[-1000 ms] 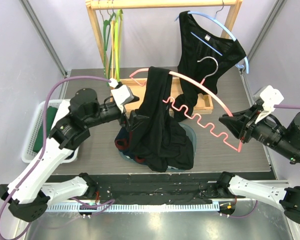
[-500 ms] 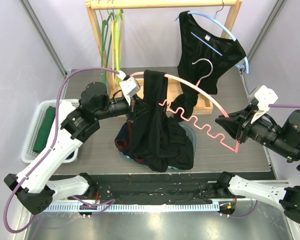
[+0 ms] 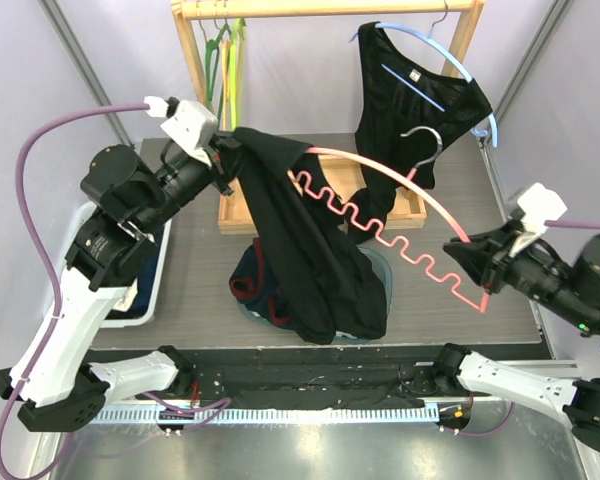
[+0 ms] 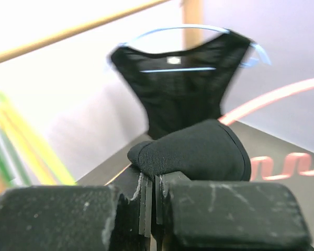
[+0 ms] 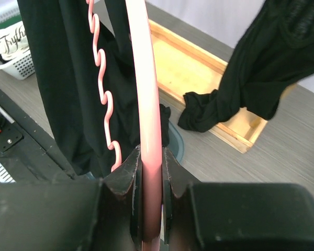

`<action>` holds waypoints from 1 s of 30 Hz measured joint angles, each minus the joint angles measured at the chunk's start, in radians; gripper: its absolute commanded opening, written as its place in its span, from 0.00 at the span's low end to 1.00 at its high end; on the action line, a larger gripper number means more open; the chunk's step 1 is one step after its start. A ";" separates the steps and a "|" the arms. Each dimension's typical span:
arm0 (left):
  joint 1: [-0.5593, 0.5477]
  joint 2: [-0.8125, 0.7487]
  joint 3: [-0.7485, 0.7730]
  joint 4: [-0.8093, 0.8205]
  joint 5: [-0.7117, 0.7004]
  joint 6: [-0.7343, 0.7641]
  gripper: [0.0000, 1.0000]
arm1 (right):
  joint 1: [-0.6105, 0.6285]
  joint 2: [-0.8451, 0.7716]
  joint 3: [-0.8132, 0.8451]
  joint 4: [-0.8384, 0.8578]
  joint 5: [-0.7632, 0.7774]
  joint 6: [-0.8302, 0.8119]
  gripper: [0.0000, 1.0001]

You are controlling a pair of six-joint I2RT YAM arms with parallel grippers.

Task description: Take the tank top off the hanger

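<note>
The black tank top (image 3: pixel 300 250) hangs in a long drape over the middle of the table. Its top edge is stretched up and to the left, and the cloth still covers the left end of the pink hanger (image 3: pixel 405 183). My left gripper (image 3: pixel 227 160) is shut on a fold of that fabric (image 4: pixel 199 151), and its closed tips (image 4: pixel 153 180) show in the left wrist view. My right gripper (image 3: pixel 472 262) is shut on the hanger's right end, with the pink bar (image 5: pixel 149 104) running straight between its fingers (image 5: pixel 126 175). The hanger's wavy lower bar (image 3: pixel 380 230) is exposed.
A second black top on a blue hanger (image 3: pixel 420 90) hangs from the wooden rack (image 3: pixel 330 8), with green and yellow hangers (image 3: pixel 225 70) at its left. The rack's wooden base (image 3: pixel 412 205) lies behind. A pile of dark clothes (image 3: pixel 255 290) lies under the drape. A white basket (image 3: pixel 155 262) sits at the left.
My left gripper shut on the tank top's edge and pulled it up and to the left, stretching the cloth along the hanger. The right gripper shifted slightly while holding the hanger.
</note>
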 measured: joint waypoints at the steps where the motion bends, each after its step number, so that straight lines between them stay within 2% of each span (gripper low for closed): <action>1: 0.005 0.002 0.005 0.007 -0.038 0.001 0.00 | 0.000 -0.017 0.000 -0.008 0.007 0.000 0.01; 5: 0.032 0.033 0.014 0.011 -0.136 -0.008 0.00 | -0.007 -0.095 0.006 -0.042 0.023 0.003 0.01; 8: 0.045 0.074 0.034 0.003 -0.129 -0.013 0.00 | -0.007 -0.154 0.014 -0.058 0.038 0.019 0.01; 14: 0.050 0.089 0.075 -0.014 0.143 -0.042 0.00 | -0.007 -0.212 0.012 -0.057 0.157 0.047 0.01; 17: 0.035 0.047 0.049 -0.021 0.251 -0.016 0.00 | -0.008 -0.164 0.014 -0.060 0.233 0.053 0.01; 20: 0.008 -0.028 -0.043 -0.051 0.294 0.043 0.00 | -0.010 -0.061 0.031 -0.051 0.283 0.057 0.01; 25: -0.073 -0.088 -0.235 -0.136 0.202 0.139 0.00 | -0.010 0.136 0.066 -0.013 0.351 0.055 0.01; 30: -0.113 0.059 -0.229 -0.294 0.018 0.182 0.00 | -0.010 0.290 0.129 0.006 0.421 0.041 0.01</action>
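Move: The left hand grips the black tank top's shoulder; the teal bin with the garment heap lies about 10 cm right, 9 cm back and 40 cm below, the empty hangers some 16 cm straight ahead. From the right hand, holding the pink hanger, the rack rail's middle is about 38 cm ahead, 23 cm left and slightly higher; the tank top hangs 27 cm left, 6 cm ahead and lower, the other black top 26 cm ahead, 10 cm left. Apart first: the right hand draws the pink hanger right by about 8 cm and slightly back, while the left, pinching the tank top, darts forward, then back. The left hand then plunges some 19 cm towards the bin, tipping its fingers down roughly 30 degrees; the right swings forward-left towards the rack, turning clockwise, both grips kept. ##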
